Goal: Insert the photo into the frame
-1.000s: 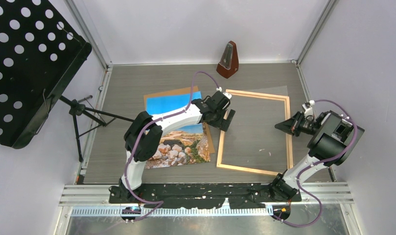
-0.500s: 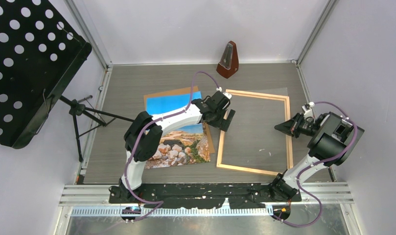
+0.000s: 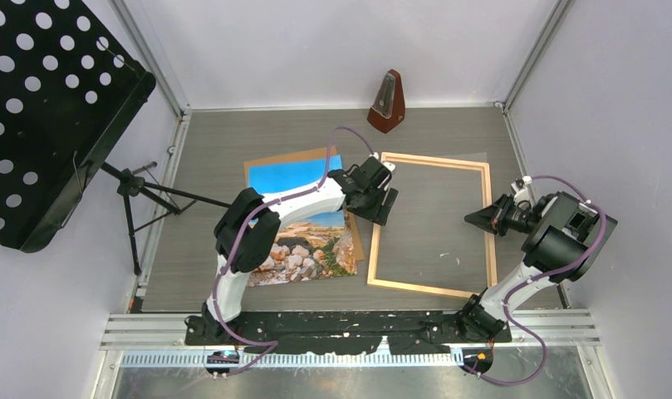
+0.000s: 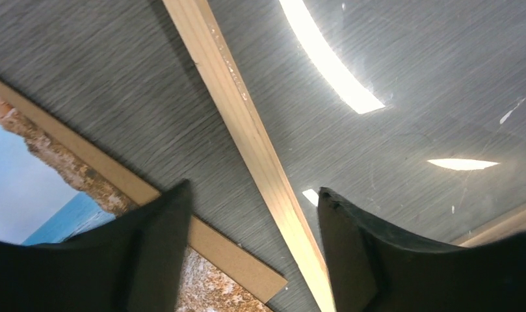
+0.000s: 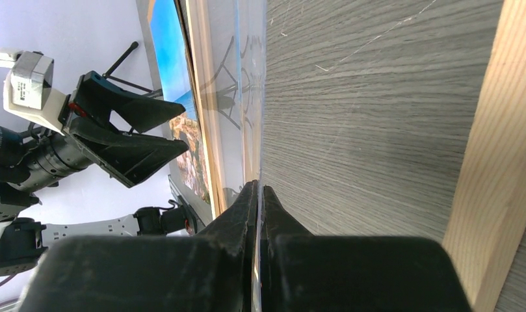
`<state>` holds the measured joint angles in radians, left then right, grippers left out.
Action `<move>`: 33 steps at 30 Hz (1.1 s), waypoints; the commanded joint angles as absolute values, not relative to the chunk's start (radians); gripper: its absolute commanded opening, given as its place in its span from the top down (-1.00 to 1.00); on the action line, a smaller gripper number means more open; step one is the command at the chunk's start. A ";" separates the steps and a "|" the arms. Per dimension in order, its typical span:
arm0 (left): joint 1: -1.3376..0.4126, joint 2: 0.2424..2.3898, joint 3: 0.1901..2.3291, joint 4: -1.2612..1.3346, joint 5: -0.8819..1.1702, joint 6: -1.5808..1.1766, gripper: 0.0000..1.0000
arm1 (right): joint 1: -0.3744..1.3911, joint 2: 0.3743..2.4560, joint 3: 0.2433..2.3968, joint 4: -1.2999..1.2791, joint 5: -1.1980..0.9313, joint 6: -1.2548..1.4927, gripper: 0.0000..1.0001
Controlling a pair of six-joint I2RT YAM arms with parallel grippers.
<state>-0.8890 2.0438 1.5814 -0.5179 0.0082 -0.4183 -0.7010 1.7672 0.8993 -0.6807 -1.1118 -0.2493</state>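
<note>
The photo (image 3: pixel 303 237) of sky and rocks lies face up on a brown backing board (image 3: pixel 276 158), left of the light-wood frame (image 3: pixel 375 245). My left gripper (image 3: pixel 382 202) hovers low over the frame's left side. In the left wrist view the left gripper (image 4: pixel 253 192) is open, and its fingers straddle the frame's moulding (image 4: pixel 240 110), with the board's corner (image 4: pixel 221 247) and the photo (image 4: pixel 32 195) beside it. My right gripper (image 5: pixel 260 188) is shut on the edge of a clear sheet (image 5: pixel 261 97) that lies over the frame, near the frame's right side (image 5: pixel 497 162).
A brown metronome (image 3: pixel 387 103) stands at the back, beyond the frame. A black perforated music stand (image 3: pixel 41 108) on a tripod (image 3: pixel 137 195) fills the left side. Grey walls close the table on three sides.
The left gripper's jaws have narrowed somewhat around the frame's left moulding. The right gripper has stayed almost still with the clear sheet.
</note>
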 commanded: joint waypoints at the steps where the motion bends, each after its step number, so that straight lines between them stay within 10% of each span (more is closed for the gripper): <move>1: -0.886 2.058 1.573 -0.466 0.097 -0.441 -0.26 | -0.692 1.731 0.899 -0.666 -1.123 -0.238 0.88; 33: -0.833 2.098 1.524 -0.408 0.224 -0.499 0.51 | -0.689 1.737 0.895 -0.660 -1.125 -0.233 0.88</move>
<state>-0.8417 2.0945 1.5311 -0.4522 0.1967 -0.4919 -0.6991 1.7672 0.8970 -0.6701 -1.1114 -0.2329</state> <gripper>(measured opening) 0.265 0.065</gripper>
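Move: Just beneath the left hand's open fingers runs the frame's left bar; its gripping spot is about 1 cm back, 1 cm right and 4 cm below. The photo's middle is roughly 20 cm left of that hand and 3 cm back, the backing board under it some 19 cm left and 1 cm back, both 5 cm lower. From the right hand, that spot on the bar is about 21 cm left, level ahead, 3 cm lower. Sinking about 3 cm and easing 1 cm back, the left hand comes down onto the frame's left bar, its fingertips swinging some 10 degrees back towards the base. The fingers close from wide to a narrow gap, one on each side of the bar. The right hand stays put and keeps its pinch on the clear sheet's edge. ##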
